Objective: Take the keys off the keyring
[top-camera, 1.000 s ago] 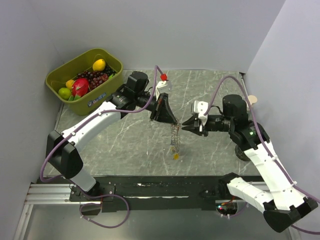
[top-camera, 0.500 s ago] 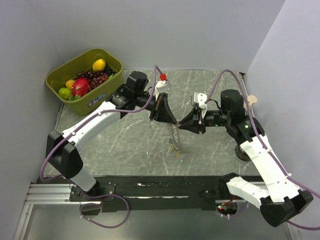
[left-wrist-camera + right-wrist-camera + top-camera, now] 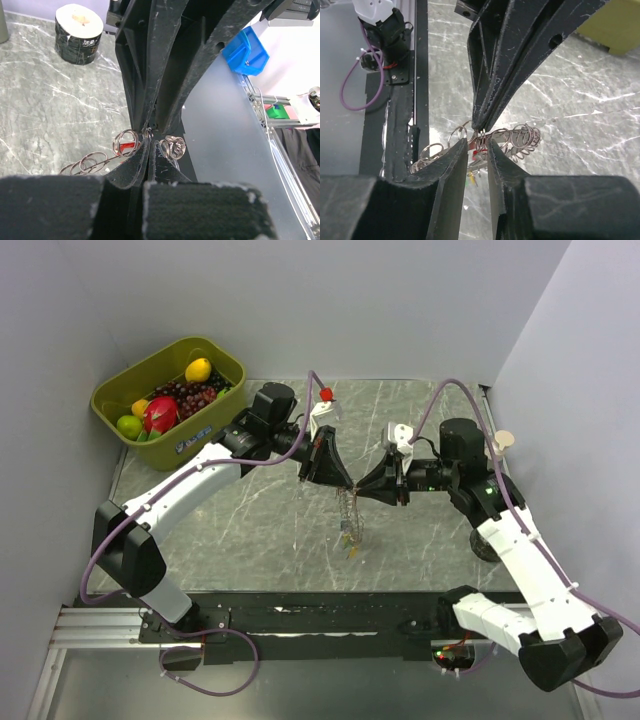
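Observation:
The keyring (image 3: 349, 515), a chain of silvery rings, hangs above the table with small keys (image 3: 350, 546) at its lower end. My left gripper (image 3: 338, 478) is shut on the keyring's top rings (image 3: 172, 147); its pads (image 3: 137, 160) are pressed together. My right gripper (image 3: 366, 490) faces it tip to tip. In the right wrist view the right gripper (image 3: 477, 144) is open a narrow gap, its fingers (image 3: 456, 155) either side of the rings (image 3: 520, 136) just under the left fingertips (image 3: 481, 120). A red key (image 3: 480, 150) and a yellow key (image 3: 471, 178) dangle below.
A green bin (image 3: 110, 400) of toy fruit stands at the back left. A roll of tape (image 3: 76, 27) sits on the marble table (image 3: 250, 530) near the right arm's base. A blue bin (image 3: 247, 50) lies beyond the table's edge.
My right gripper has moved left, up to the left gripper's tips and around the top of the chain. The left gripper has stayed where it was, still holding the keyring.

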You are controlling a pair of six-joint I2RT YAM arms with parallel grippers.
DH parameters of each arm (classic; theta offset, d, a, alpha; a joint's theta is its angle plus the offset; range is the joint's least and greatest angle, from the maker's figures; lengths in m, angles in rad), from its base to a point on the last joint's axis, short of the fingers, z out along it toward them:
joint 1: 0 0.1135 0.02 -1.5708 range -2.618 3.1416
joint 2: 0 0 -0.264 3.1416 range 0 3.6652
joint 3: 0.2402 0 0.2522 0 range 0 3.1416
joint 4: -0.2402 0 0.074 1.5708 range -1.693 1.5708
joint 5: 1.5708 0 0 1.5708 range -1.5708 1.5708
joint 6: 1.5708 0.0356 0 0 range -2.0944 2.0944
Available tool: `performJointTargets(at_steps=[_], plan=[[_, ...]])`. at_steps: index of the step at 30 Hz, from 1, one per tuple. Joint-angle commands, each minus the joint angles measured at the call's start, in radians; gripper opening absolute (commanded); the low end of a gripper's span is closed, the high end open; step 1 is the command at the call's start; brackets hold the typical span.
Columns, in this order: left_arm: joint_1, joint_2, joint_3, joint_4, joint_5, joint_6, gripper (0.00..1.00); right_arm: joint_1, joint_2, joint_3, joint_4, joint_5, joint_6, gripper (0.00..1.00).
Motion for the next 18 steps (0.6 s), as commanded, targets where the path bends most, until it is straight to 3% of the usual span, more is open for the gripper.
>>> performJointTargets(at_steps=[1,5,13,15,17,18], plan=[[0.002,-0.057,0.011,0.046,0.052,0.002,0.01,-0.007,-0.001,-0.009,0.044,-0.035,0.019,0.28],[0.002,-0.057,0.016,0.045,0.055,0.003,0.01,-0.007,0.004,-0.020,0.044,-0.050,0.021,0.22],[0.003,-0.058,0.014,0.046,0.052,0.002,0.01,-0.010,0.016,-0.006,0.039,-0.084,0.032,0.00],[0.003,-0.058,0.011,0.045,0.047,0.005,0.01,-0.010,0.019,0.001,0.036,-0.067,0.044,0.00],[0.003,-0.058,0.010,0.028,0.032,0.023,0.04,-0.008,0.028,0.027,0.015,-0.011,0.047,0.00],[0.003,-0.060,0.013,0.016,0.026,0.034,0.13,-0.008,0.034,0.044,-0.020,0.011,0.007,0.00]])
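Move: The small wire ring stands out at the left hand's fingertips, about 1 cm to the left of the right hand point and level with it, just past its open pads. A red tag sits beside it in the coil, some 1 cm ahead of the right hand and 2 cm below. The yellow tag hangs roughly 10 cm below and 4 cm back, 1 cm to the left. From the left hand point the same small ring is about 1 cm to the right. Easing down barely half a centimetre beneath the left fingertips, the right hand closes its part-open fingers fully, with hardly any turn, to pinch the small ring where it comes out of the left fingers. The left hand keeps its shut grip on the ring and stays practically in place. ##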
